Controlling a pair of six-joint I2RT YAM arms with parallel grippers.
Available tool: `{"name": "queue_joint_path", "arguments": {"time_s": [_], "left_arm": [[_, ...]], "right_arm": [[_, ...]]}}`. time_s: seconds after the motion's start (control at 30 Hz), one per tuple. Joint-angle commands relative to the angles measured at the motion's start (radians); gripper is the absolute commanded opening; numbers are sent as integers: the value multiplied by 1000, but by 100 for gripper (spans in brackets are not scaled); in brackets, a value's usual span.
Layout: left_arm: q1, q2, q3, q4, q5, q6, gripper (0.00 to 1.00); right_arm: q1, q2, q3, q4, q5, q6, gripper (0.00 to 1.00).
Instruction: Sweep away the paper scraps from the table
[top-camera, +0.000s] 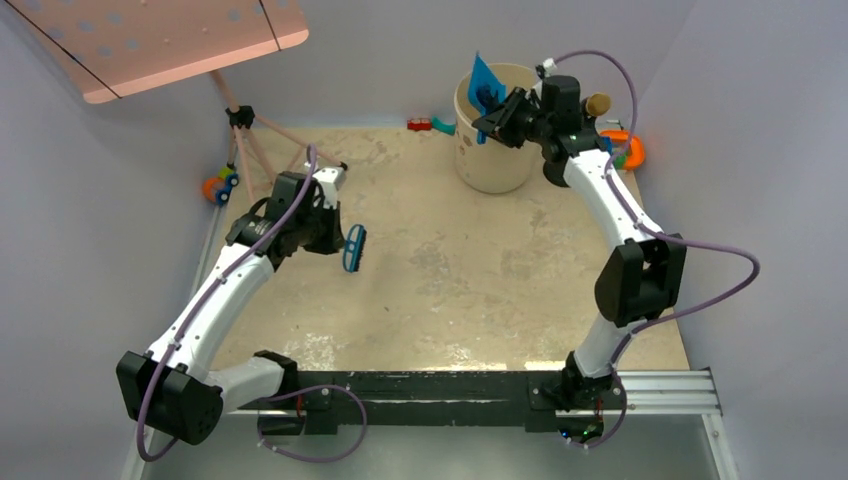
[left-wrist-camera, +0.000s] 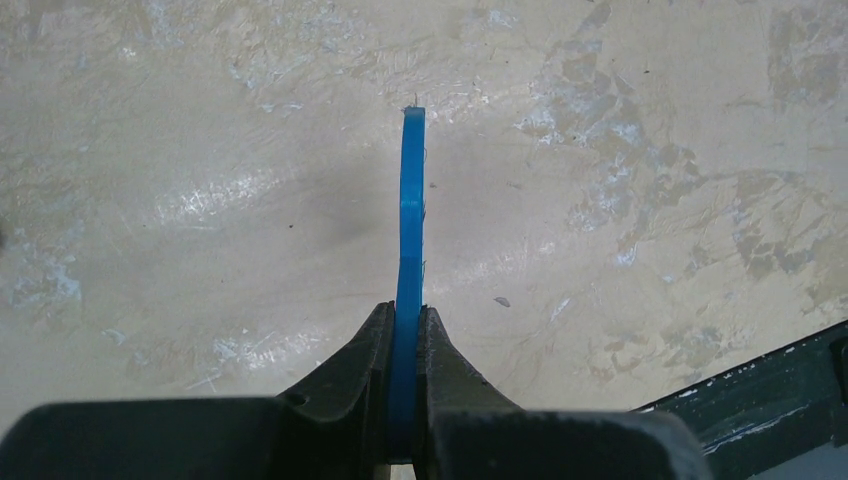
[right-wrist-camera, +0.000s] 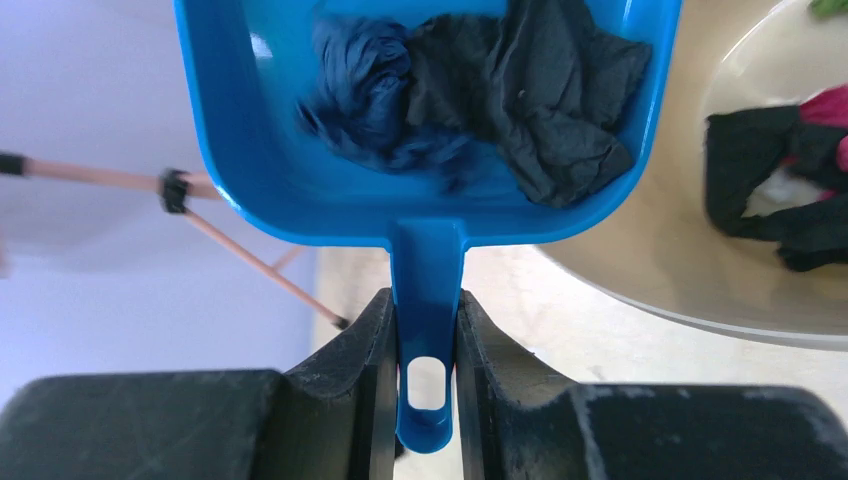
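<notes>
My right gripper (right-wrist-camera: 425, 300) is shut on the handle of the blue dustpan (right-wrist-camera: 300, 180), which it holds tilted over the beige bucket (top-camera: 495, 165) at the back of the table (top-camera: 450, 280). Dark blue and black paper scraps (right-wrist-camera: 480, 90) lie in the pan. More paper scraps, black, pink and white, lie inside the bucket (right-wrist-camera: 640, 280). In the top view the right gripper (top-camera: 503, 112) is at the bucket's rim. My left gripper (left-wrist-camera: 405, 310) is shut on the thin blue brush (left-wrist-camera: 410, 200), seen edge-on above the bare table (left-wrist-camera: 200, 150). The left gripper (top-camera: 335, 240) holds the brush (top-camera: 354, 248) left of centre.
A pink tripod (top-camera: 245, 130) under a pink board (top-camera: 150, 40) stands at the back left, with an orange toy (top-camera: 220, 185) beside it. Red and teal toys (top-camera: 430, 125) lie by the back wall. Orange and green toys (top-camera: 628, 150) sit at the back right.
</notes>
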Motion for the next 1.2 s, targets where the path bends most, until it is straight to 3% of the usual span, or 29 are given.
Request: {"name": "queue_joint_path", "arguments": {"time_s": [0.0,0.1,0.2,0.4,0.63,1.17], "left_arm": [[-4,-17,-4,41,32,-9,0],[-5,-15,-3,46,37,-10,0],[-5,-15,-5,44,48,-14,0],[-5,-32,-17,49,46,-20,0],[-4,-21,-8,51,60,-17,0],[-5,-33,-5,44,68,-22,0]], "right_arm": [[-34,-107,-206,532,-153,426,0],[-42,-133,-291,661,-117,569,0],[-66,-105,-371,912,-157,740,0],[-80,-94,-426,1008,-159,832,0],[-86,-63,-595,1291,-106,1034,0],[-93,-66,-519,1182,-147,946,0]]}}
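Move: The right hand holds the dustpan by its handle at the bin's near-left rim; the middle of the bin's mouth lies about 5 cm ahead, 4 cm to the right and 8 cm below. The navy and black scraps still lie in the pan, some 6 cm ahead and 2 cm left. A teal toy lies 12 cm ahead, 8 cm left, far below. From the left hand, the bin's mouth is roughly 26 cm ahead, 32 cm right and slightly higher. Keeping its pinch on the dustpan handle, the right hand rolls the pan over at the bin, left side up and right side down, by some 55 degrees. After a slight dip it jerks up about 6 cm, sinks back about 3 cm and lifts again by 2 cm, barely shifting sideways. ##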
